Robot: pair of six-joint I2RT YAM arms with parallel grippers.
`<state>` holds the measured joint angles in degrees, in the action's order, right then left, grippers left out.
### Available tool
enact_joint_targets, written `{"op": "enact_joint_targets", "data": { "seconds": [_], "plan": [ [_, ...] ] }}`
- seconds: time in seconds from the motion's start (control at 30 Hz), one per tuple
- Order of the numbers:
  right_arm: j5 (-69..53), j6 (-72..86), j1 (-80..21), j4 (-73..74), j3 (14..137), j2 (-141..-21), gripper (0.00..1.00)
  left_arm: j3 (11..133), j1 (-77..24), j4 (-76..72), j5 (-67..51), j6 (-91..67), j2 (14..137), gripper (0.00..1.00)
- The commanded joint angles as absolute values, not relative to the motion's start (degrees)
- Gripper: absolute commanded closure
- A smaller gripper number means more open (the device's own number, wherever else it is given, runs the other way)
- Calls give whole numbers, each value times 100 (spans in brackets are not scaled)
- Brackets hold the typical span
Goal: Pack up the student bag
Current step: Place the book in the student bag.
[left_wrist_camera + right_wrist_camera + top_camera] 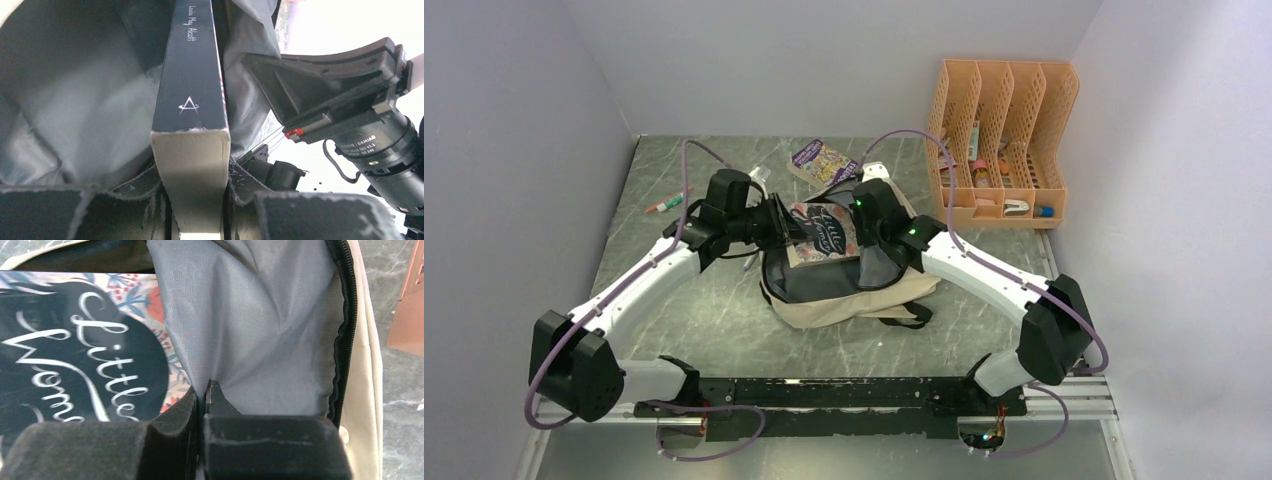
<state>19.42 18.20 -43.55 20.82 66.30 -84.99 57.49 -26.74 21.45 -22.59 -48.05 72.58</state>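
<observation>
The student bag (854, 305), beige with dark grey lining, lies open in the middle of the table. My left gripper (786, 225) is shut on a dark "Little Women" book (824, 232), which hangs over the bag's opening. In the left wrist view the fingers (135, 192) clamp the book (192, 100) across its pages, spine outward, with grey lining (75, 100) behind it. My right gripper (202, 395) is shut on a fold of the lining (260, 330) and holds the flap up. The book's cover (75, 350) is at the left, the black zipper (345, 315) at the right.
An orange perforated file organiser (1002, 140) with small items stands at the back right. A purple and yellow book lies behind the bag. A pen (664, 205) lies at the back left. White walls enclose the table on three sides.
</observation>
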Motion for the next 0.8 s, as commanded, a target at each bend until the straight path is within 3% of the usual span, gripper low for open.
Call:
{"op": "enact_joint_targets", "data": {
  "seconds": [0.0,0.3,0.77],
  "plan": [
    [1827,1916,-4340,1430,6639,-8138,100,5567,-2678,536,-2925,-5086,7404,95],
    [1510,2017,-4316,1253,6538,-8061,100,5030,-2772,-1645,-3484,-5578,8025,95],
    [1105,2208,-4314,1021,6408,-8058,100,4844,-3331,-3252,-3024,-5856,9136,95]
  ]
}}
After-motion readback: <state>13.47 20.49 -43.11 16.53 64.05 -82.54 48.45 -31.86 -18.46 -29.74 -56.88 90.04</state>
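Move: The left hand already grips Little Women by its left end, held in the bag's mouth; the middle of the student bag lies about 9 cm to the right, 2 cm back and 12 cm below. The purple book is some 25 cm ahead and 3 cm right, a marker about 12 cm left and 2 cm ahead, both around 19 cm lower. From the right hand, which pinches the grey lining, the bag's middle is about 8 cm back, 2 cm left and 9 cm down. Rightward and down, drifting a little forward, the left hand carries the book about 8 cm across and 5 cm deeper into the bag, under the lining flap. As it goes, the fingers level out some 15 degrees and swing slightly clockwise, keeping their grip. The right hand keeps the lining pinched, easing roughly 1.5 cm left and 1 cm up. ##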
